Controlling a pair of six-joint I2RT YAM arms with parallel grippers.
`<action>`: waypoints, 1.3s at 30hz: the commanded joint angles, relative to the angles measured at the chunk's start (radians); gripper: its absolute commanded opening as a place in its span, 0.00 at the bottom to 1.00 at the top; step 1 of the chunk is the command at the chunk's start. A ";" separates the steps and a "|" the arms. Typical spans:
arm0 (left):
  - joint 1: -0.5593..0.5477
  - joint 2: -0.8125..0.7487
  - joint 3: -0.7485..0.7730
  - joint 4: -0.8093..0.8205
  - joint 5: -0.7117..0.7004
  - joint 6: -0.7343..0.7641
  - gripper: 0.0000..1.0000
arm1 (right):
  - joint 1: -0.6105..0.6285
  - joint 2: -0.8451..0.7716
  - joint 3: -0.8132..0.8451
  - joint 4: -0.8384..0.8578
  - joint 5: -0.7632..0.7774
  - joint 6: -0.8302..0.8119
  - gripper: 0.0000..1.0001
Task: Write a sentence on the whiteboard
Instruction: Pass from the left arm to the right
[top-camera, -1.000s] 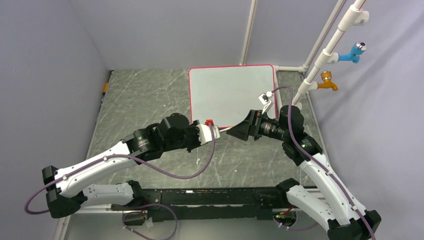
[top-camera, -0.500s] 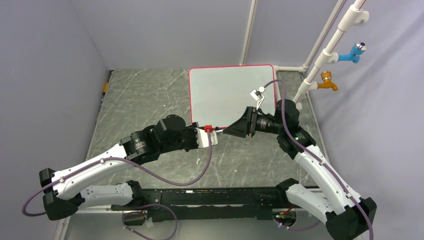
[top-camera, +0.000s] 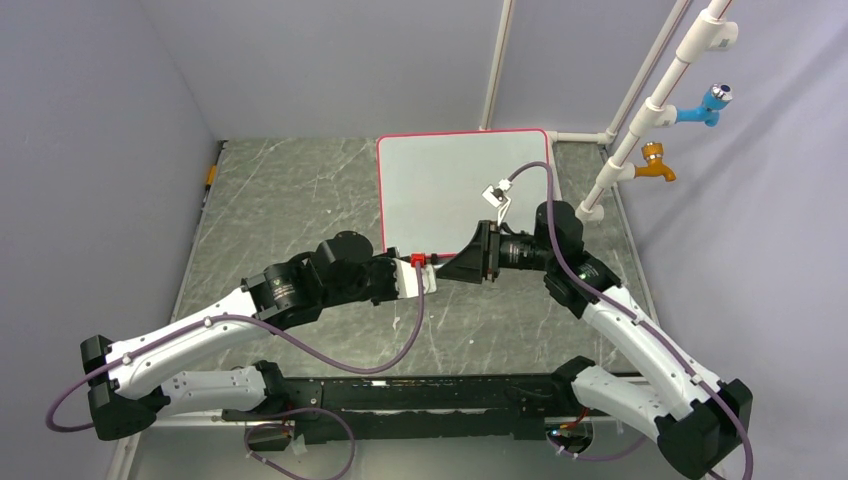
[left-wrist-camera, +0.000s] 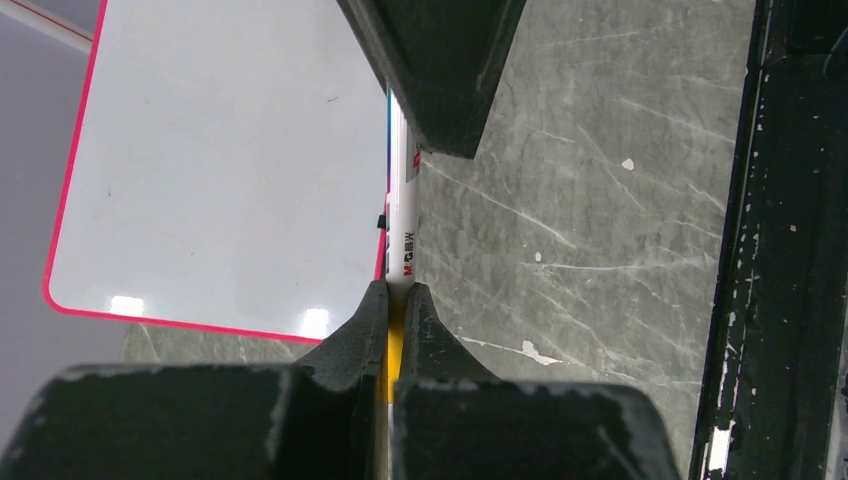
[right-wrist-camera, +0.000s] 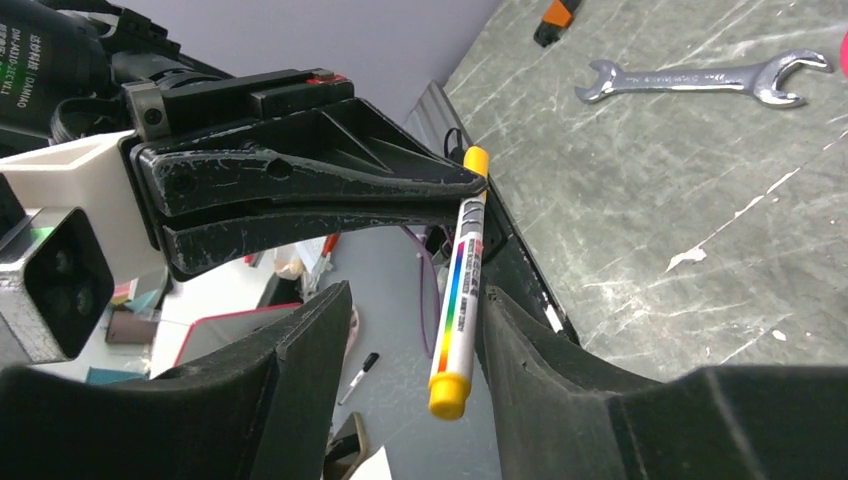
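Observation:
The whiteboard (top-camera: 460, 180) lies flat at the back of the table, white with a red-pink rim. Its surface (left-wrist-camera: 220, 150) is blank, and no sentence is in view. My left gripper (left-wrist-camera: 400, 292) is shut on a white marker (left-wrist-camera: 403, 225) with yellow ends, held just off the board's near edge. The marker (right-wrist-camera: 458, 290) points its yellow cap end between the fingers of my right gripper (right-wrist-camera: 415, 300). Those jaws stand apart, the marker close against the right-hand finger (right-wrist-camera: 520, 340). The two grippers meet tip to tip (top-camera: 432, 262).
A steel wrench (right-wrist-camera: 700, 78) and a small orange-black object (right-wrist-camera: 555, 20) lie on the marbled table off to the left. White pipes carrying a blue tap (top-camera: 712, 102) and an orange tap (top-camera: 655, 160) stand at the right back.
My right gripper has moved left up to the left gripper, its jaws narrowing around the marker's free end. The left gripper stayed shut on the marker and shifted slightly.

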 joint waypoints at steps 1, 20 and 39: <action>-0.004 -0.023 0.001 0.033 0.075 0.010 0.00 | 0.015 0.014 0.008 0.037 -0.012 0.004 0.52; -0.004 -0.016 0.009 0.012 0.116 0.032 0.00 | 0.062 0.062 -0.021 0.108 -0.051 0.041 0.31; -0.027 -0.017 0.028 -0.041 0.100 0.047 0.00 | 0.072 0.094 0.051 -0.021 -0.081 -0.065 0.32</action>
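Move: The marker is still pinched near one yellow end in the left fingers, its free end reaching to the right hand; the marker's middle lies about 4 cm to the left of the right hand point and roughly 1 cm below. From the right hand, the whiteboard is about 27 cm ahead, 4 cm right; the wrench, 23 cm left and 9 cm ahead; both some 20 cm down. The right gripper lies about 8 cm to the left hand's right. The left fingers keep their pinch on the marker while the right fingers, straddling its free end, narrow from about half open to a third and then hold there. The right hand sinks about 2.5 cm, easing left along the marker and back by just under 2 cm each; the left hand draws the marker back some 2 cm, turning slightly clockwise. ##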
